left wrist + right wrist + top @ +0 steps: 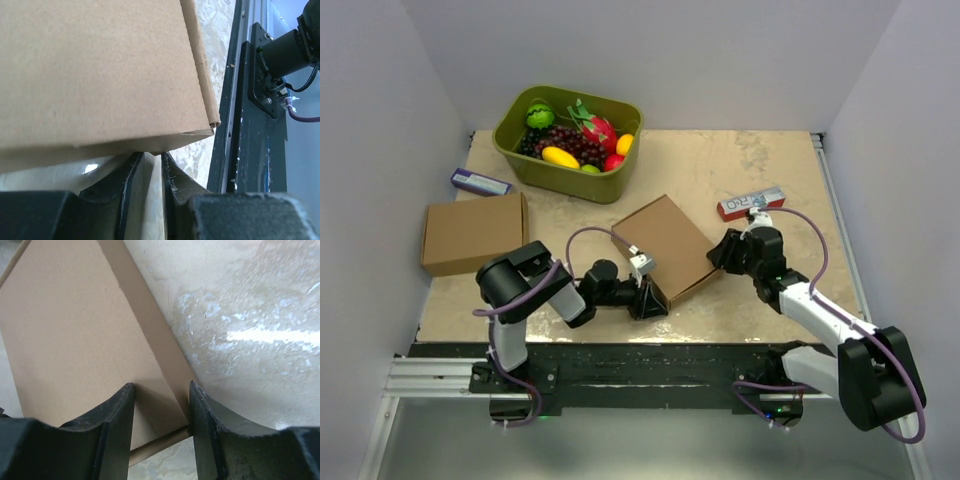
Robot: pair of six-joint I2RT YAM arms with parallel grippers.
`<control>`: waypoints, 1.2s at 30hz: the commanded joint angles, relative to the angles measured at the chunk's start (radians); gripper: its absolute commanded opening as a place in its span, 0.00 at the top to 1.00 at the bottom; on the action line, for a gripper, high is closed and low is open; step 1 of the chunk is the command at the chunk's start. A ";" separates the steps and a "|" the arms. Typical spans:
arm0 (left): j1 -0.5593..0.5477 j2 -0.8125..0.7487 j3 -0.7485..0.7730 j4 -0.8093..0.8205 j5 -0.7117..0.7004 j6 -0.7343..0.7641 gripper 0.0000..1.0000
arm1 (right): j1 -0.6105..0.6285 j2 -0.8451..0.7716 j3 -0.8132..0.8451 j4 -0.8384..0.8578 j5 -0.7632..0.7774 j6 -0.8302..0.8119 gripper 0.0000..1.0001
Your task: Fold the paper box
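The paper box [665, 245] lies flat and closed on the table's middle, turned diagonally. My left gripper [650, 297] sits low at its near corner. In the left wrist view the paper box [100, 70] fills the top, and the left gripper [152, 154] stands with only a narrow gap, its tips at the box's bottom edge and bare table showing between the fingers. My right gripper [718, 250] is at the box's right corner. In the right wrist view that gripper [161, 385] straddles the corner of the paper box [75, 330], jaws partly open, the right finger [200, 405] against the side wall.
A green tub [520, 150] of fruit stands at the back. Another brown cardboard box [473, 232] lies at the left with a small blue packet [480, 182] behind it. A red and white packet [750, 203] lies behind the right gripper. A black rail [640, 365] runs along the near edge.
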 commanded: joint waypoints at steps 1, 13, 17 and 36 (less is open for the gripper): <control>-0.043 0.052 0.137 0.048 -0.107 0.007 0.77 | 0.074 0.041 -0.063 -0.144 -0.184 0.081 0.67; -0.063 0.000 0.163 -0.079 -0.235 -0.022 0.66 | 0.151 0.061 -0.080 -0.118 -0.126 0.129 0.66; -0.059 -0.135 0.068 -0.110 -0.239 0.005 0.53 | 0.151 0.004 -0.041 -0.200 -0.073 0.106 0.53; 0.190 -0.879 -0.198 -0.716 -0.296 0.141 0.25 | 0.112 -0.022 0.237 -0.356 0.025 -0.032 0.05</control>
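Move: The paper box fills the space between the hands. Its middle is about 12 cm ahead of the left gripper and level sideways, with the left fingertips low at the near end of its left side. From the right gripper, at the near-right corner, that middle lies some 12 cm left, 3 cm farther out and 4 cm below. The red carton is roughly 13 cm ahead and 8 cm right of the right gripper. The fruit basket is some 35 cm ahead and 22 cm left of the left gripper. Keep the right fingers' pinch on the box's near-right corner and push about 2 cm forward while the left fingertips press its near-left side some 2.5 cm rightward. Then open both grippers. Draw the right back about 6 cm and slightly left, then up 3 cm; swing the left some 12 cm left, rising, its wrist turning about 20 degrees counter-clockwise. ##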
